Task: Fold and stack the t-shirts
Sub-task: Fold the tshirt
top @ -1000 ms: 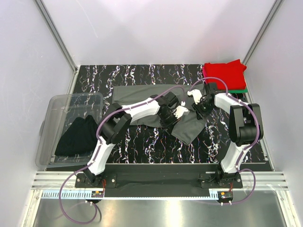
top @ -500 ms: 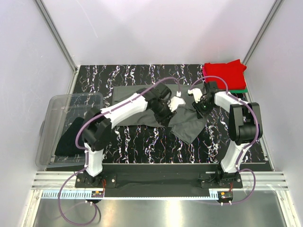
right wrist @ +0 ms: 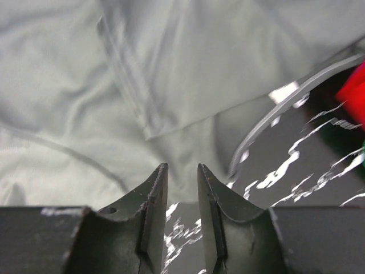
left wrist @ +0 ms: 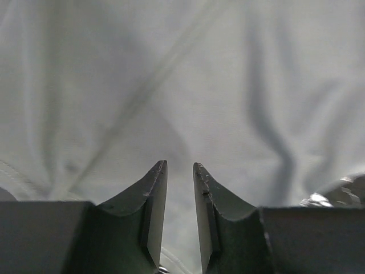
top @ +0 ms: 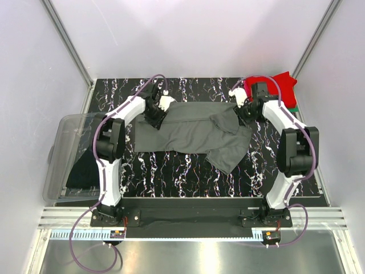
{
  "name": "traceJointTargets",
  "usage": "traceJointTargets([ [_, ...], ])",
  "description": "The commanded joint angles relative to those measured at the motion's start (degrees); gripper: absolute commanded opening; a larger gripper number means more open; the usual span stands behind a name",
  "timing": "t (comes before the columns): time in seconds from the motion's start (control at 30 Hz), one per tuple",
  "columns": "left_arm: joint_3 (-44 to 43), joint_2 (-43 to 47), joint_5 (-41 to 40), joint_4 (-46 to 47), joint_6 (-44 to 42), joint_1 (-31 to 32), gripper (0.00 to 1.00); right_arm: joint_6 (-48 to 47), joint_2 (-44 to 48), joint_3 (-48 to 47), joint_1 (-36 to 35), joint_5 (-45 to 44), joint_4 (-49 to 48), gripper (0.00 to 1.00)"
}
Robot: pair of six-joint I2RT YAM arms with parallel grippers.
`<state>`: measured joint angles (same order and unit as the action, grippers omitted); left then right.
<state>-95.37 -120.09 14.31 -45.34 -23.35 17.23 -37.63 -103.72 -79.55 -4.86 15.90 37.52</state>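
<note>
A dark grey t-shirt (top: 188, 134) lies spread across the middle of the table, with one flap hanging toward the front right. My left gripper (top: 155, 113) hovers over its back left corner, jaws slightly open with only grey cloth (left wrist: 228, 85) beneath them (left wrist: 179, 165). My right gripper (top: 244, 111) is at the shirt's back right edge, also open (right wrist: 182, 166), over the cloth's hem (right wrist: 85, 85) and bare table. A folded red t-shirt (top: 272, 87) rests on a green one (top: 292, 108) at the back right corner. A black t-shirt (top: 94, 164) sits in the tub.
A clear plastic tub (top: 68, 128) stands at the left edge of the black marbled table (top: 171, 171). White walls and metal rails close in the back and sides. A purple cable (right wrist: 268, 123) arcs beside the right gripper.
The left arm swung from the shirt's middle out to its back left corner and its jaws opened. The right gripper moved back toward the red shirt. The grey shirt now lies less covered by the arms.
</note>
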Motion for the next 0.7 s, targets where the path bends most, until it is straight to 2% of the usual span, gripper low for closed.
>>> traceJointTargets([
  [0.0, -4.6, -2.0, -3.0, 0.9, -1.3, -0.6, 0.29, 1.7, -5.4, -5.2, 0.8, -1.0, -1.9, 0.34],
  [0.33, -6.3, -5.8, -3.9, 0.9, -1.7, -4.2, 0.29, 4.1, -22.3, -17.6, 1.3, -2.0, -2.8, 0.34],
  [0.67, -13.3, -13.1, -7.3, 0.6, -3.3, -6.2, 0.26, 3.0, -29.6, -26.9, 1.3, -3.6, -1.8, 0.34],
])
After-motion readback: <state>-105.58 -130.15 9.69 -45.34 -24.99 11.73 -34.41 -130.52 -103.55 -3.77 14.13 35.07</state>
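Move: The left hand, fingers about a third open, hovers some 3 cm over the shirt; the fold line it makes for is about 3 cm ahead and 5 cm left, the shirt's far edge about 14 cm straight ahead. From the right hand, roughly 7 cm up, the collar tag lies about 10 cm ahead and 4 cm right, the loose flap 5 cm ahead and 9 cm left, the red shirt 22 cm ahead and 14 cm right. Both hands bring their part-open fingertips onto the grey cloth and slide forward on it, without gripping. The right first reaches forward and sinks about 7 cm, then runs low towards the collar, some 10 cm forward in all; the left sinks nearly 3 cm while easing about 7 cm diagonally forward-left to the fold line. ##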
